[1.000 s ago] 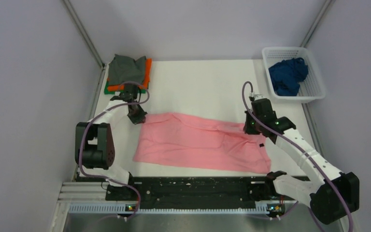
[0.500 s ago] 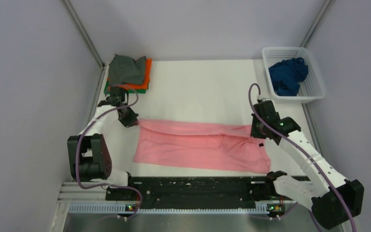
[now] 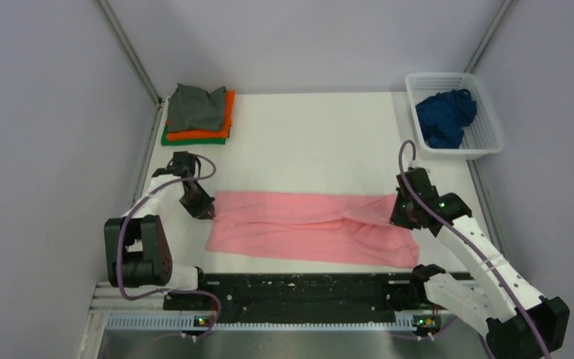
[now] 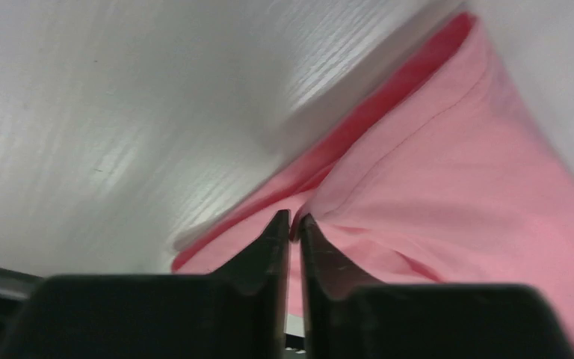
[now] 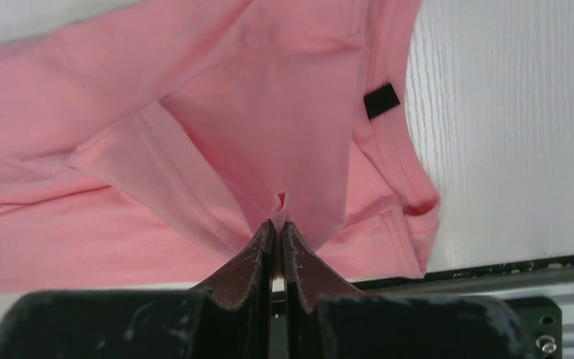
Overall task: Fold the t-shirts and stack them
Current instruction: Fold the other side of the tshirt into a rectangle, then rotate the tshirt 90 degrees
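Note:
The light pink t-shirt (image 3: pixel 306 224) lies spread across the near middle of the table, its far edge folded toward me. My left gripper (image 3: pixel 203 212) is shut on the shirt's far left corner; the left wrist view shows pink cloth (image 4: pixel 433 187) pinched between the jaws of the left gripper (image 4: pixel 292 218). My right gripper (image 3: pixel 400 217) is shut on the far right edge near the collar; the right wrist view shows a pinch of cloth (image 5: pixel 269 134) in the right gripper (image 5: pixel 278 223) and the dark neck label (image 5: pixel 382 100). Folded grey, orange and green t-shirts (image 3: pixel 198 112) are stacked at the far left.
A white lattice basket (image 3: pixel 486 127) at the far right holds a crumpled dark blue t-shirt (image 3: pixel 445 116). The black rail (image 3: pixel 306 292) with the arm bases runs along the table's near edge. Grey walls close both sides.
Both grippers have moved toward the near edge, pulling the pink shirt's far edge over its lower half. The shirt now looks narrower from far to near.

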`<action>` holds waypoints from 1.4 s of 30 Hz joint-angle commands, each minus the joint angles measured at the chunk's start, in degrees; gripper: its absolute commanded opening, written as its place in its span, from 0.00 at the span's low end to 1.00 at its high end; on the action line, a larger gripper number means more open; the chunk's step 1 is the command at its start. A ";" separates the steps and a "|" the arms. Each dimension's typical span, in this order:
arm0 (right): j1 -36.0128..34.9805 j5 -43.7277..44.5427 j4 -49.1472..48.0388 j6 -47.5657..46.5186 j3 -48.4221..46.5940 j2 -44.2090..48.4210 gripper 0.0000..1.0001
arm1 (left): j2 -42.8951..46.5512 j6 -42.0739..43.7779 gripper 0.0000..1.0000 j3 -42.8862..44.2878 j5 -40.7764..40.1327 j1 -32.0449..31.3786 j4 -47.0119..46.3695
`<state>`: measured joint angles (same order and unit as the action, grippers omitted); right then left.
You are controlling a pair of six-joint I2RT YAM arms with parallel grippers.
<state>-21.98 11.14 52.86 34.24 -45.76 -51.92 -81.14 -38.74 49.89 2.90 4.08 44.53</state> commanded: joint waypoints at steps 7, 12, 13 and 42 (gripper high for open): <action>-0.35 0.80 12.27 13.78 0.01 8.86 0.93 | 4.27 1.28 0.99 8.63 -8.46 0.38 10.86; -0.35 -4.62 -5.90 6.91 2.02 10.69 0.99 | 3.53 3.44 0.99 12.96 9.91 -0.17 2.45; -0.35 -7.30 -10.00 6.80 3.73 10.02 0.99 | 2.96 3.38 0.99 12.50 12.63 -0.80 -0.28; 9.20 -21.17 -39.07 -4.85 -39.69 -70.00 0.99 | 4.62 -11.82 0.99 -9.01 12.72 -21.80 -10.71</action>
<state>-13.43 -2.42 16.19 34.22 -69.49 -107.42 -80.53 -43.62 41.85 16.60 -13.65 36.84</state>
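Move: The folded pink t-shirt, still pinched at its left end, has its middle some 33 cm right of the left hand and 4 cm back, about 2 cm lower; from the right hand, still pinching cloth too, it is roughly 22 cm left, 2 cm back and 9 cm down. The black tag lies level with the right hand, 7 cm to its right. The folded stack is 36 cm ahead of the left hand, 11 cm left; the basket 39 cm ahead of the right, 31 cm right. The t-shirt's cloth is let go as both grippers draw back slightly and open wide. The left rises about 7 cm, swings right past 10 cm and comes down on the shirt's left part, then drags back towards the table's near edge; the right dips, lifts a little, goes down onto the right part with spread fingers and sweeps it forward about 20 cm. ##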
